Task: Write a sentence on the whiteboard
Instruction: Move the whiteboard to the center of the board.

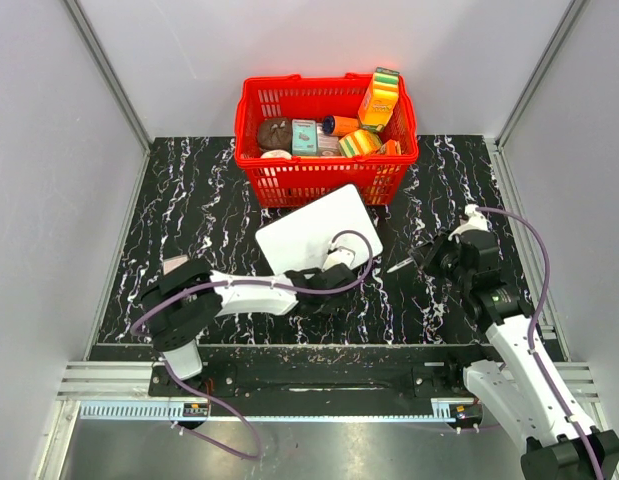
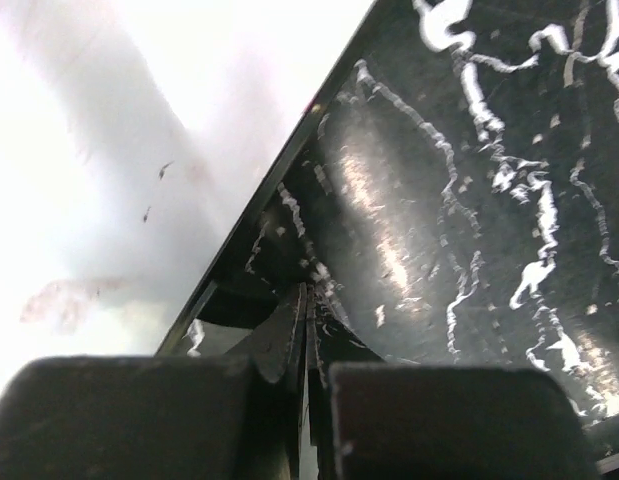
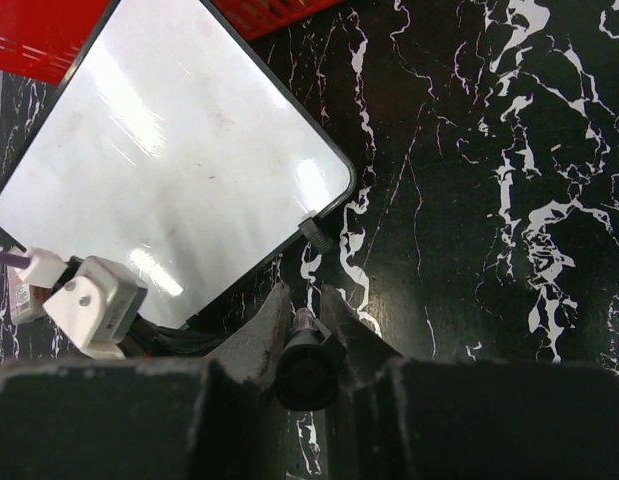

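Note:
The whiteboard lies flat on the black marbled table, just in front of the red basket. No sentence is in view on it; the right wrist view shows only faint smudges on the whiteboard. My left gripper rests low at the board's near edge, shut, with nothing seen between its fingers; the board's dark rim runs just left of them. My right gripper is shut on a black marker, whose tip points toward the board's near right corner from a short distance.
The red basket with several packets and cans stands behind the board. A small dark ribbed cylinder sits against the board's corner. Grey walls close in both sides; a metal rail runs along the near edge.

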Available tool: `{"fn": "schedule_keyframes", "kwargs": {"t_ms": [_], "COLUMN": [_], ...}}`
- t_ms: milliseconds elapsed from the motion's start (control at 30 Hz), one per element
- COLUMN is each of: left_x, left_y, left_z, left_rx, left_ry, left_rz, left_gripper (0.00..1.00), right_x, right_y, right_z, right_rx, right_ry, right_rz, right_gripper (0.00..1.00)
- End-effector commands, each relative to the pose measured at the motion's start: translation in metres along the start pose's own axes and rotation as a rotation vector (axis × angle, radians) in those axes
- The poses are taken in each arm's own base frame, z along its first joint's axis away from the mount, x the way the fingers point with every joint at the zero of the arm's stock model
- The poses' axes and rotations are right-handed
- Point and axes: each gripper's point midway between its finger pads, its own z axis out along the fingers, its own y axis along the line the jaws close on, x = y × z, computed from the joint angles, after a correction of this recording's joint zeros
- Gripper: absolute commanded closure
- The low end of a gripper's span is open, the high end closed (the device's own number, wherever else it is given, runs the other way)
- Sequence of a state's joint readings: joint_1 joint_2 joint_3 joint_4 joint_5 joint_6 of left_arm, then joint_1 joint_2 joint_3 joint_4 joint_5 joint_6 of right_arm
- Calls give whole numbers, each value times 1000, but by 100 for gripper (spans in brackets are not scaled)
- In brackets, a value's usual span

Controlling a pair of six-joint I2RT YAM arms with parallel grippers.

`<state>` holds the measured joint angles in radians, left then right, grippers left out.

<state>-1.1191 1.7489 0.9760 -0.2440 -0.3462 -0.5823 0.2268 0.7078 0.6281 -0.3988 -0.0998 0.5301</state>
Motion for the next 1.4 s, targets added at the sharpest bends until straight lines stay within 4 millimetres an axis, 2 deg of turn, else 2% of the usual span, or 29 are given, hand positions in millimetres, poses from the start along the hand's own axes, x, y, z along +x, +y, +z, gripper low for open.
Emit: {"fn": "schedule_keyframes", "kwargs": {"t_ms": [0, 233, 367, 433, 500, 533, 567, 600, 633, 700, 733, 800, 833, 900, 933, 967, 1033, 1067, 1133, 1167, 1233, 1267, 1300, 1333, 1367], "left_x": [15, 11, 5, -5, -10, -21, -24, -28, -37, -52, -54, -67, -68, -80, -79, -84, -87, -90, -93, -97, -98, -98, -101, -97, -102], "left_y": [36, 57, 44, 34, 17, 12, 6, 4, 5, 9, 14, 30, 37, 61, 71, 92, 111, 132, 143, 161, 168, 186, 190, 185, 198], "left_z": [-13, -21, -28, -37, -49, -62, -71, -78, -93, -115, -120, -135, -138, -147, -148, -147, -152, -153, -158, -158, -157, -154, -149, -146, -146], "left_rx": [-119, -114, -14, 64, 184, 240, 292, 317, 339, 369, 360, 355, 348, 314, 300, 255, 230, 190, 212, 186, 223, 203, 223, 289, 297], "left_ry": [8, -15, -45, -94, -122, -182, -197, -223, -270, -340, -346, -391, -386, -434, -433, -445, -463, -479, -511, -533, -550, -564, -583, -560, -591], "left_rz": [-24, -105, -84, -75, -71, -80, -78, -80, -84, -96, -94, -124, -124, -164, -176, -216, -256, -304, -336, -380, -421, -466, -480, -503, -528], "left_gripper": [100, 100, 100, 96, 81, 62, 54, 48, 36, 25, 18, 14, 12, 4, 3, 1, 1, 1, 1, 1, 1, 1, 1, 2, 2], "right_x": [-1, -1, -2, -1, -2, -1, -1, -1, -1, -1, -2, -2, -1, -1, 0, 0, 2, 2, 2, 3, 3, 4, 4, 4, 4], "right_y": [3, 5, 6, 7, 9, 9, 10, 11, 11, 13, 14, 16, 15, 17, 17, 18, 20, 21, 23, 23, 25, 26, 27, 28, 28], "right_z": [-3, -6, -8, -8, -9, -9, -10, -10, -10, -11, -12, -13, -12, -12, -11, -11, -10, -10, -9, -8, -8, -8, -8, -8, -8], "right_rx": [-28, -36, -41, -49, -56, -58, -62, -65, -69, -77, -83, -92, -91, -103, -106, -110, -123, -127, -135, -139, -150, -153, -158, -161, -163], "right_ry": [-9, -15, -15, -12, -16, -11, -12, -10, -9, -10, -13, -13, -12, -9, -7, -4, 1, 4, 6, 12, 18, 20, 24, 23, 25], "right_rz": [-8, -11, -11, -12, -13, -10, -14, -16, -18, -23, -24, -25, -24, -22, -21, -17, -15, -12, -11, -12, -12, -9, -9, -9, -9], "right_gripper": [100, 100, 100, 100, 100, 100, 100, 100, 100, 100, 100, 100, 100, 100, 100, 100, 100, 100, 100, 100, 100, 100, 100, 100, 100]}}
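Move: Just nearer than the whiteboard's near right-slanting edge, the left hand's shut fingers are low at the table. The board's middle is about 12 cm ahead and 1 cm left at the same height, its near corner roughly 6 cm left and level. The red basket's middle lies some 32 cm straight ahead and 8 cm up. From the right hand, which holds the marker, the board's middle is about 24 cm left, 6 cm ahead and 17 cm below. Sweeping left about 6 cm at table height with its fingers still shut, the left hand pushes the board's near edge sideways. It then opens wide, backs off slightly and climbs some 17 cm, before swinging well left and forward to the board's left side, left side of the hand rolling down. The right hand keeps the marker. ##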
